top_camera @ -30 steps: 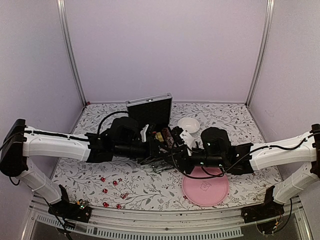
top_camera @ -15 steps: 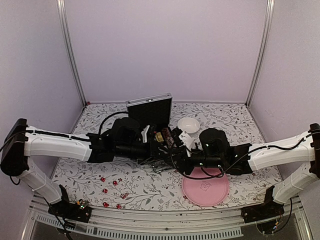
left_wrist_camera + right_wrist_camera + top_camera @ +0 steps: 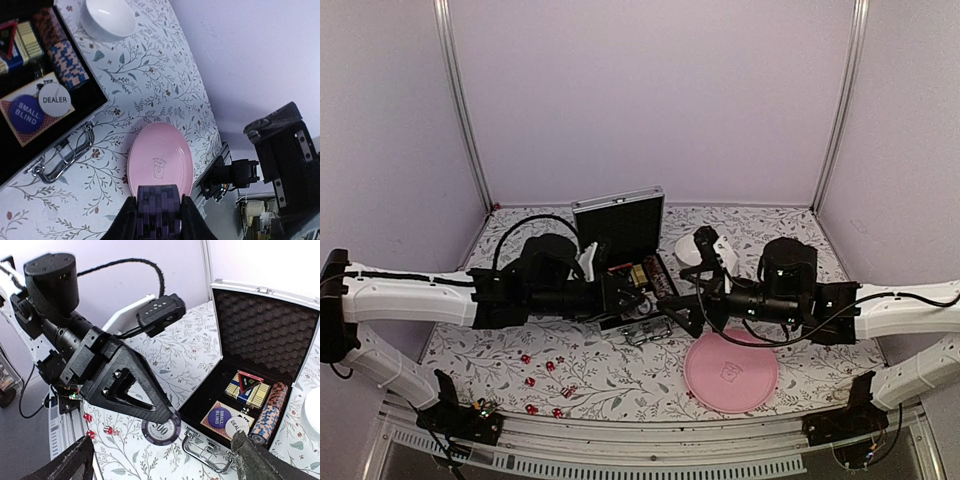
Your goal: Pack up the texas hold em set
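The texas hold em set's silver case (image 3: 620, 222) stands open at the back of the table, with card decks (image 3: 247, 389), chip rows (image 3: 60, 47) and the dealer button (image 3: 54, 99) in its black lining. My left gripper (image 3: 158, 212) is shut on a short stack of purple chips (image 3: 158, 200), held above the table near the case's metal handle (image 3: 207, 450). My right gripper (image 3: 162, 465) stands wide open to the right of that stack, with nothing between its fingers. Several red dice (image 3: 550, 366) lie loose on the cloth at front left.
A pink plate (image 3: 731, 373) lies at front right, under the right arm. A white bowl (image 3: 692, 248) sits to the right of the case. The floral cloth (image 3: 790, 235) ends at purple walls on three sides and a metal rail (image 3: 650, 440) in front.
The right gripper has opened wide and drawn back to the right. The left arm has shifted a little to the left, keeping the purple chip stack.
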Motion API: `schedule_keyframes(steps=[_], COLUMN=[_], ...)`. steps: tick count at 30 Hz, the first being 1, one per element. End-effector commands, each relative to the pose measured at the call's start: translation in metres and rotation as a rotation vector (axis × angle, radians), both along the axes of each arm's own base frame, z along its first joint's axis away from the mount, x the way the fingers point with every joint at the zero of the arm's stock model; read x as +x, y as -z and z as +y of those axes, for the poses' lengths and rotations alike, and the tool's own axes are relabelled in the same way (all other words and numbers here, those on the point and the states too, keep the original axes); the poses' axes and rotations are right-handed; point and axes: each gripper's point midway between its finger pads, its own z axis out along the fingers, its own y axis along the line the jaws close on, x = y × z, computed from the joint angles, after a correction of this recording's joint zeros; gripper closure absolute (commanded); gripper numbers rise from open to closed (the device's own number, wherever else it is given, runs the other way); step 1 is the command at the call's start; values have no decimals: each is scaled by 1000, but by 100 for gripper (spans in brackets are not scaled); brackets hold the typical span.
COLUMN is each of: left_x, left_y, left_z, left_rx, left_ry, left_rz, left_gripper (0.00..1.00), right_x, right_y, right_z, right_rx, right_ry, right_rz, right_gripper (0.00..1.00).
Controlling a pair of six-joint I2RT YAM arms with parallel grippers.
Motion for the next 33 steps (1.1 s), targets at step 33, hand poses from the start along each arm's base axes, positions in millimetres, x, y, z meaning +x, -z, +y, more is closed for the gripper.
schedule_keyframes(steps=[33], left_x=[-72], left_y=[-155], left_z=[-4], left_rx=[-388], left_ry=[387], left_rz=[-548], left_gripper=[99], right_x=[-53], right_y=[-76], right_z=[37], right_rx=[244], right_ry=[-559], right_rz=[311], right_gripper=[40])
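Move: The purple chip stack is already pinched in the left fingers, out over the case's front; from the right hand it lies about 6 cm left, 2 cm ahead and 7 cm lower. The open right gripper it is taken to is some 7 cm right of the left hand, 2 cm back and 6 cm up. The case's middle lies roughly 14 cm ahead of the left hand and 16 cm below; the pink plate about 13 cm right of the right hand, 3 cm back and 23 cm below. The purple chip stack, kept pinched, is lifted some 13 cm and drawn back about 6 cm by the left hand, whose fingers swing up level to point right. The right hand rises about 6 cm, first edging right, then coming back and left towards the stack, yawing some 30 degrees counter-clockwise; its fingers narrow from wide open to a little over half and end straddling the stack, not shut on it. ##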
